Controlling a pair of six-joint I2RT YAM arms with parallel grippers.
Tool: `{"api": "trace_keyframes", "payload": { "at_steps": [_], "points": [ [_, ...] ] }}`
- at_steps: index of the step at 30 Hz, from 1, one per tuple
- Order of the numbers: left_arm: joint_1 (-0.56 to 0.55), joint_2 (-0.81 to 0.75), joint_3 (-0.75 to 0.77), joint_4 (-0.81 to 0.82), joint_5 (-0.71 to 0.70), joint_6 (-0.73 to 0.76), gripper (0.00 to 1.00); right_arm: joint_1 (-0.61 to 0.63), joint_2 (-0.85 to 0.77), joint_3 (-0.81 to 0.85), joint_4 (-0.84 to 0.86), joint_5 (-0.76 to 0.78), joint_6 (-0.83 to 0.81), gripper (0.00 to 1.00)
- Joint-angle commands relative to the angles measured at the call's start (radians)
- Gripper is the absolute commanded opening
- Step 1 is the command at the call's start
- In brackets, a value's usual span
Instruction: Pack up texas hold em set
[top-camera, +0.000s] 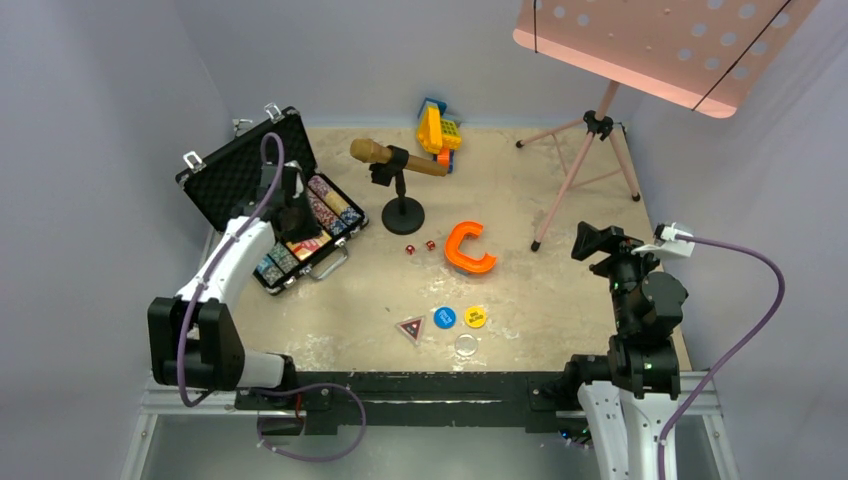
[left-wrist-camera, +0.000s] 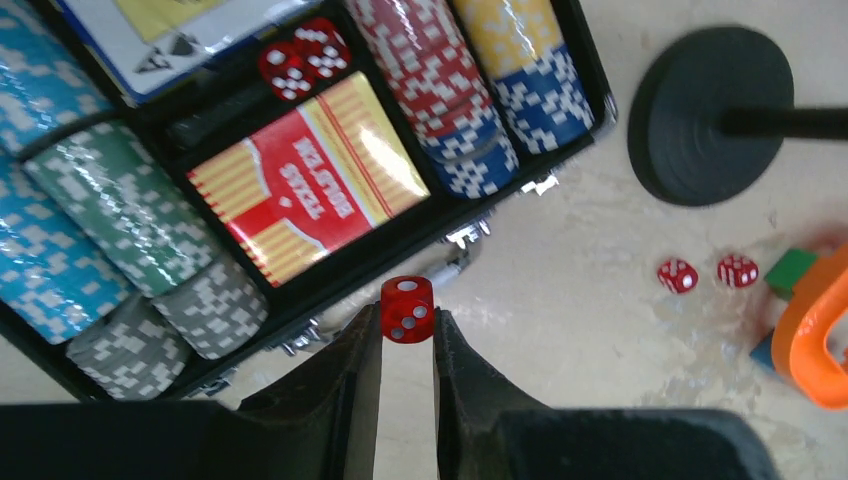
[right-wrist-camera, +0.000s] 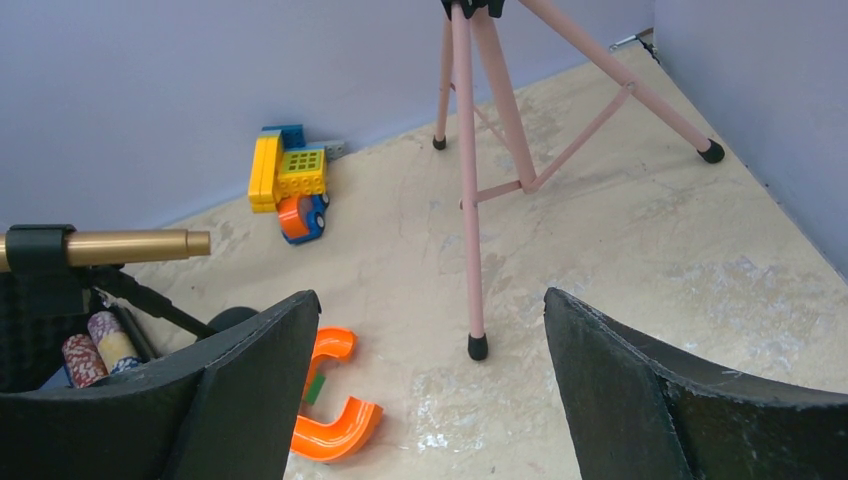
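The black case lies open at the far left, with chip rows, a red and yellow card deck and two red dice inside. My left gripper is shut on a small red die, held above the case. In the top view that gripper hangs over the case. Two more red dice lie on the table. A triangular button, a blue button and a yellow button lie near the front. My right gripper stands open and holds nothing.
A microphone on a round black stand sits beside the case. An orange C-shaped piece lies mid-table, a yellow toy at the back wall. A pink tripod music stand occupies the back right. A clear disc lies near the front edge.
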Motion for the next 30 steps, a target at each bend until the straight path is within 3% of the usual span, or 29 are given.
{"api": "trace_keyframes", "payload": {
  "at_steps": [1, 9, 17, 30],
  "points": [
    [0.103, 0.059, 0.081, 0.014, -0.025, -0.040, 0.00, -0.004, -0.009, 0.016, 0.031, -0.008, -0.003, 0.87],
    [0.139, 0.191, 0.190, 0.057, -0.209, -0.013, 0.00, -0.004, -0.004, 0.020, 0.029, -0.005, -0.004, 0.87],
    [0.173, 0.314, 0.250, 0.069, -0.194, -0.015, 0.00, -0.004, 0.008, 0.025, 0.026, 0.000, -0.006, 0.87],
    [0.179, 0.381, 0.252, 0.060, -0.182, -0.014, 0.00, -0.004, 0.007, 0.025, 0.026, 0.000, -0.006, 0.87]
  ]
}}
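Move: The left hand already holds a red die. The free end of the case's dice slot lies about 8 cm ahead of this hand, 9 cm to its left and 8 cm below. The two dice already in the slot are some 10 cm ahead and 6 cm left, the ace card deck 13 cm ahead and 10 cm left, the red card pack 6 cm ahead and 5 cm left. From the idle right hand the slot is roughly 17 cm ahead, 60 cm left and 25 cm below. Still pinching the red die, the left hand sweeps left and forward over the red card pack towards the empty end of the dice slot, some 11 cm across, turning about 15 degrees counter-clockwise. The sideways travel then dies away and the hand sinks over the slot, roughly 4.5 cm lower in all, slowing near the end with its fingers kept shut on the die. ##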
